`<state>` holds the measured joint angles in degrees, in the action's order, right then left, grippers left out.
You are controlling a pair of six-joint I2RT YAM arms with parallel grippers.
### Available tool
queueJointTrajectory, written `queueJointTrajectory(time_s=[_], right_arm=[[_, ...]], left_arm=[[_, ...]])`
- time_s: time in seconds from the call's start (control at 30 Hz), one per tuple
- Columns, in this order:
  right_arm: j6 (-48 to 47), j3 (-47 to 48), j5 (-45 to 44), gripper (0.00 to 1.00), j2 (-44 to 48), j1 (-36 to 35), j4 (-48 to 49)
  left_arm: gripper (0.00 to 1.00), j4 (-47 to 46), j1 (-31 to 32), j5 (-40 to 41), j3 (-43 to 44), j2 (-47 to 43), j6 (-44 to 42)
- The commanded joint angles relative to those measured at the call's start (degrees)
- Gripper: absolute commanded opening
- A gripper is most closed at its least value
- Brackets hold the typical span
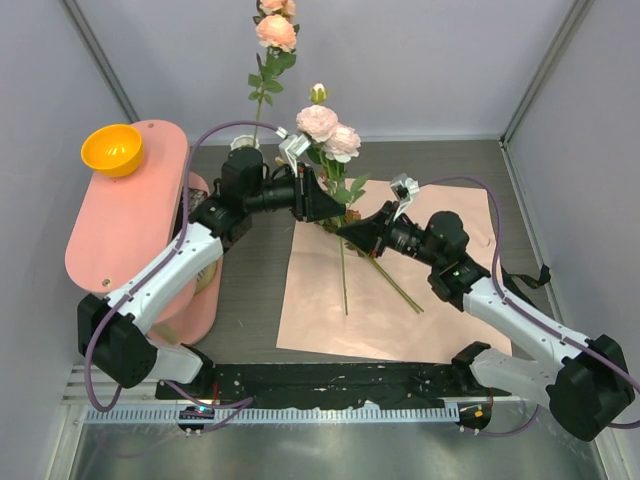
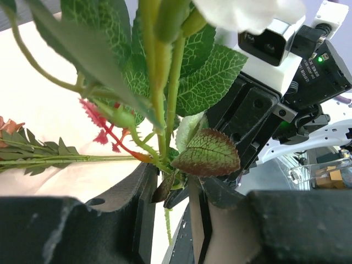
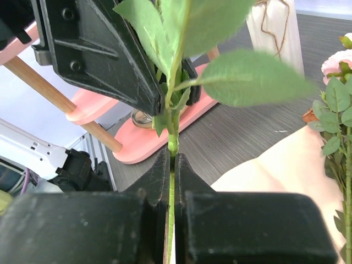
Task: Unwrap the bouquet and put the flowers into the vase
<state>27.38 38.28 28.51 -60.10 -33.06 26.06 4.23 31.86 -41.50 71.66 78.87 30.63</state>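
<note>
The salmon-pink paper [image 1: 440,300] lies unfolded flat on the table. My right gripper [image 1: 352,228] [image 3: 171,157] is shut on the green stem [image 3: 173,140] of upright pink flowers [image 1: 328,128]. My left gripper [image 1: 318,200] [image 2: 173,184] sits just above it on the same stem. Its fingers [image 2: 137,203] stand apart on either side of the stem and leaves, with a gap showing. Two more stems [image 1: 345,275] rest on the paper. The white vase [image 3: 275,30] [image 1: 243,143] stands behind the left arm, mostly hidden from above, with one tall rose [image 1: 276,30] in it.
An orange bowl [image 1: 112,150] sits on a pink three-level stand [image 1: 125,220] at the left, close to the left arm. Grey enclosure walls close in the back and sides. A black strip [image 1: 330,380] runs along the near edge.
</note>
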Motion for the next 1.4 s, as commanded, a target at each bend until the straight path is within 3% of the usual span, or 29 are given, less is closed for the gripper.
queueJointTrajectory(time_s=[0.0, 0.07, 0.27, 0.33, 0.47, 0.6, 0.67, 0.77, 0.87, 1.07, 1.2, 1.37], right_arm=[[-2.9, 0.8, -1.7, 0.01, 2.6, -0.3, -0.8], [-2.9, 0.2, -2.1, 0.01, 2.9, -0.3, -0.7], [-2.2, -1.0, -0.4, 0.01, 2.8, -0.3, -0.4], [-2.8, 0.1, 0.1, 0.01, 2.1, -0.3, -2.2], [-5.9, 4.4, -7.1, 0.38, 2.2, -0.3, -14.2], [-7.1, 2.9, -22.8, 0.52, 6.7, -0.3, -23.1], [-7.9, 1.6, -26.0, 0.60, 11.0, -0.3, -24.1], [-10.3, 1.3, -30.3, 0.64, 15.2, -0.3, -28.0], [-12.2, 2.8, -32.6, 0.64, 16.9, -0.3, -32.0], [-12.4, 1.3, -33.3, 0.64, 19.8, -0.3, -33.1], [-13.1, 1.1, -34.3, 0.64, 21.5, -0.3, -34.3], [-13.7, 1.6, -35.0, 0.64, 23.4, -0.3, -35.0]], left_arm=[[0.29, -4.0, -0.2, -2.2, 0.3, -1.5, -0.2], [0.27, -4.0, -0.2, -2.4, 0.4, -1.4, -0.2], [0.03, -4.0, -0.2, -2.8, 0.4, -1.1, -0.7], [0.00, -4.0, -0.2, -2.5, 0.1, -1.0, -1.4], [0.00, -2.6, -0.1, 2.2, -0.5, -3.0, -6.3], [0.00, -0.3, -0.1, 13.2, -2.2, -6.5, -11.7], [0.00, -1.1, -0.1, 18.4, -3.4, -9.3, -14.5], [0.00, -0.8, -0.1, 29.4, -3.1, -11.8, -16.5], [0.00, 1.3, -0.2, 40.8, 2.1, -11.8, -18.1], [0.00, -0.3, -0.3, 65.3, 18.2, -6.9, -30.4], [0.00, -0.8, -5.4, 68.5, 31.7, 0.2, -31.5], [0.00, 0.2, -10.7, 70.1, 38.8, 5.5, -26.7]])
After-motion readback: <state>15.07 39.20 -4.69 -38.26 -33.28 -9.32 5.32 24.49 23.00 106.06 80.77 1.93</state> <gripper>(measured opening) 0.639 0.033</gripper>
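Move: The stem of the pink flower stands between the left hand's part-open fingers, just under its leaves; the shut right hand holds it too, so the left hand's grip spot is about 4 cm above and 2 cm ahead of the right. From the left hand, the vase stands roughly 27 cm ahead and 23 cm left, its middle some 17 cm lower; the remaining flowers lie about 19 cm ahead, 3 cm right and 28 cm below. The left fingers shut on the stem first; only then does the right hand open, letting go and drawing off about 12 cm to its right with a slight dip. The left hand carries the flower up some 25 cm, leftward nearly as far and less far forward, high over the vase's side of the table, swinging about 70 degrees counter-clockwise until its fingers point forward, tipped slightly upward. ##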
